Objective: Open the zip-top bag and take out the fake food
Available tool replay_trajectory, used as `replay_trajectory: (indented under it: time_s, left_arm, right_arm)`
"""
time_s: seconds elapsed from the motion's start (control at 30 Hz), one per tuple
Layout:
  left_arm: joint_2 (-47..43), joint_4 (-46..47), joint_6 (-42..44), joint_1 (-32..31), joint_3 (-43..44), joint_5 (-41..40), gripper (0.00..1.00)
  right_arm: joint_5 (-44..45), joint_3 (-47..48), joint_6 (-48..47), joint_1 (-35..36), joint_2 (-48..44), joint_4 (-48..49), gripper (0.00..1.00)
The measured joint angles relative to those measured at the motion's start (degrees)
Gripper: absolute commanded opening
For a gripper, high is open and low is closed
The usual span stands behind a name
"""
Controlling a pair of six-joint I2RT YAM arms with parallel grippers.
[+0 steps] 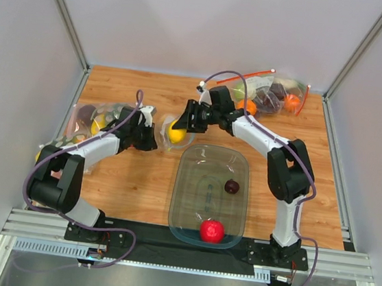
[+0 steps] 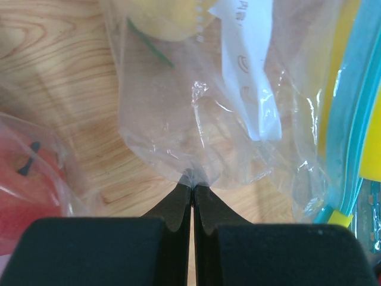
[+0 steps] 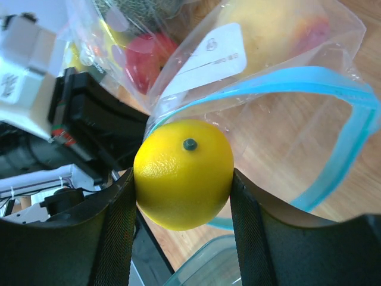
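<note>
My right gripper (image 3: pixel 181 180) is shut on the yellow lemon (image 3: pixel 183 173), holding it just outside the open mouth of the zip-top bag (image 3: pixel 262 119). The bag's light-blue strip (image 3: pixel 309 77) gapes in a loop behind the lemon. An orange-yellow peach (image 3: pixel 268 27) lies inside the bag. My left gripper (image 2: pixel 191 182) is shut on a pinch of the bag's clear plastic (image 2: pixel 238 137) at its far end. From above, the lemon (image 1: pixel 176 133) sits between both grippers. The maroon plum (image 1: pixel 231 186) and red apple (image 1: pixel 212 231) lie in the clear tub (image 1: pixel 185 184).
A larger clear bag with red strips (image 1: pixel 272 93) holds other fruit at the back right. Another clear bag of fruit (image 1: pixel 94 118) lies at the left, beside my left arm. The tub's rim (image 3: pixel 214 268) is close to the lemon.
</note>
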Motion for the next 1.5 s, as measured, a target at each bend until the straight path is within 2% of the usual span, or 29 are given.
replay_trajectory:
  time_s: [0.37,0.53,0.9,1.07,1.13,1.2,1.3,1.5]
  left_arm:
    - [0.6,-1.3,-0.8,1.4,0.2,0.0,0.0]
    - [0.7,-2.1,-1.3,1.5,1.2,-0.2,0.0]
    - [0.7,-2.9,-2.5,1.8,1.3,0.6,0.0]
    - [0.7,-2.4,-2.8,1.8,1.3,1.9,0.0]
    - [0.7,-2.4,-2.9,1.8,1.3,2.5,0.0]
    - [0.5,-2.4,-2.9,1.8,1.3,2.9,0.0]
    - [0.2,-2.5,-3.0,1.8,1.2,3.6,0.0]
    - [-0.3,-2.6,-2.9,1.8,1.2,4.2,0.0]
  right_arm:
    - [-0.3,-3.6,-0.3,-2.1,-7.8,2.1,0.05]
    - [-0.4,-8.4,-2.6,-2.3,-12.7,0.7,0.06]
    - [1.8,-20.9,-13.0,-2.3,-32.7,-11.4,0.09]
    - [3.7,-23.7,-15.9,-2.1,-36.3,-16.2,0.14]
    - [4.7,-24.9,-16.8,-1.8,-36.7,-17.8,0.31]
    - [5.9,-25.7,-17.6,-1.4,-36.7,-19.5,0.59]
    - [7.3,-26.5,-18.6,-0.9,-36.7,-21.9,0.76]
    - [9.2,-26.3,-20.1,-0.7,-36.8,-23.5,0.8]
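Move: The plastic bin's middle lies from the right hand, which already grips the yellow fruit at the bag's mouth, roughly 22 cm back, 15 cm to the right and 11 cm below. The dark red fruit in it is about 19 cm back and 23 cm right of that hand; the red apple, some 36 cm back and 18 cm right; both about 12 cm down. From the left hand, the bin's middle is about 17 cm back, 24 cm right and slightly lower. Up first, about 5 cm clear of the bag's mouth, then in a low arc back and to the right, the right hand carries the yellow fruit some 14 cm back and 13 cm right over the bin's far left part. There it dips about 5 cm, tipping its fingers further down, and opens them to let go. The left hand stays nearly in place, still pinching the bag. ##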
